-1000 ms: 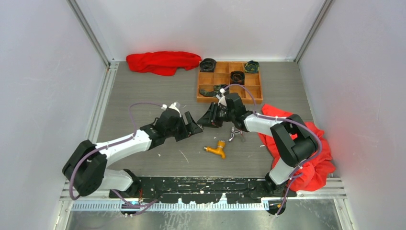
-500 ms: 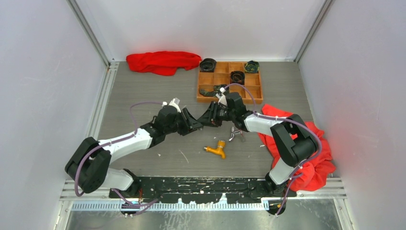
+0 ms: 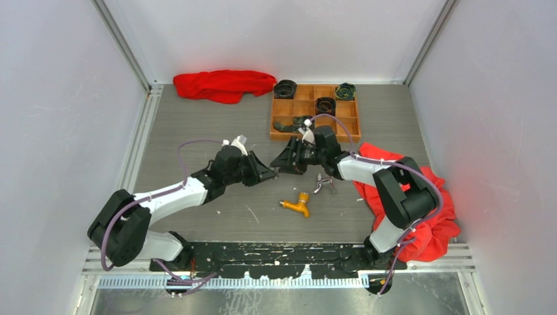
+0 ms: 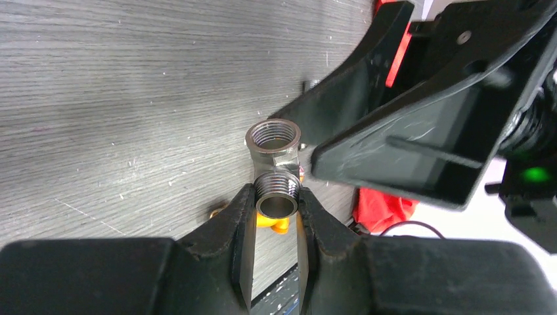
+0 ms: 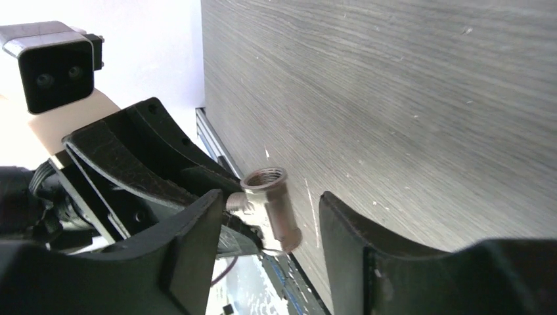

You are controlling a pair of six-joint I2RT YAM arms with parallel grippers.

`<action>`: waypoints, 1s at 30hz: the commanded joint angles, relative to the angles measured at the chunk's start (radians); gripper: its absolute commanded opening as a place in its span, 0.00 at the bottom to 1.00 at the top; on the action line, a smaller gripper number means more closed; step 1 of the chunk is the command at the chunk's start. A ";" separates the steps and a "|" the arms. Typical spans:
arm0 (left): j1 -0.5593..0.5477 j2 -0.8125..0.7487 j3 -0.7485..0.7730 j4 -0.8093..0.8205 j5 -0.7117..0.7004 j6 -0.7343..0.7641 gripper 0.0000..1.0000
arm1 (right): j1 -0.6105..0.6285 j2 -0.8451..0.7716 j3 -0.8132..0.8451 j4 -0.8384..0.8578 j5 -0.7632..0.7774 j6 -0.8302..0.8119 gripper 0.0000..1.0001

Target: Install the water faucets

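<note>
The orange-yellow water faucet point(image 3: 297, 205) lies on the table in front of both grippers, and a bit of it point(image 4: 276, 223) shows under the left jaws. The silver water faucet point(image 3: 323, 182) lies just right of it. My left gripper point(image 3: 272, 172) point(image 4: 277, 197) is shut on the threaded end of a silver metal tee fitting point(image 4: 274, 147) point(image 5: 272, 210), held above the table. My right gripper point(image 3: 281, 164) point(image 5: 269, 203) faces it, open. Its fingers stand on either side of the fitting's body without touching it.
An orange compartment tray point(image 3: 315, 111) at the back holds dark round rolled items point(image 3: 285, 88). One red cloth point(image 3: 223, 84) lies at the back left, and another point(image 3: 433, 210) is bunched around the right arm's base.
The left gripper moved in and closed on the fitting's threaded end. The right gripper, which had been shut on the fitting, opened off it.
</note>
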 commanded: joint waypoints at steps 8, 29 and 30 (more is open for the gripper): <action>0.045 -0.293 -0.103 0.295 0.003 0.109 0.00 | -0.163 -0.175 -0.253 0.855 -0.214 0.366 0.79; 0.042 -0.318 -0.212 0.708 -0.084 -0.042 0.00 | 0.033 0.041 -0.194 1.388 -0.010 0.585 0.80; 0.042 -0.325 -0.215 0.702 -0.086 -0.040 0.00 | 0.037 0.047 -0.183 1.388 -0.010 0.589 0.78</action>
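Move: The small silver tee fitting is already pinched in the left hand by its side outlet, its middle about 1 cm ahead and 1 cm to the right of that hand's point. It sits roughly 2 cm left of the right hand's point, level with it, between fingers that have already begun to part. From the left hand, the orange tap lies some 5 cm back and 7 cm right, the chrome tap about 2 cm ahead and 15 cm right, both roughly 9 cm lower. Keeping its pinch on the tee's outlet, the left hand lifts it nearly straight up about 15 cm, drifting slightly left and tipping its fingers up some 40 degrees from slanting down to just above level. The right hand goes on opening wide and backs off the tee about 5 cm to the right while it starts up, then keeps climbing to about 13 cm, swings back left and draws about 3 cm back, tilting its fingers up to face the tee's body without gripping it. ##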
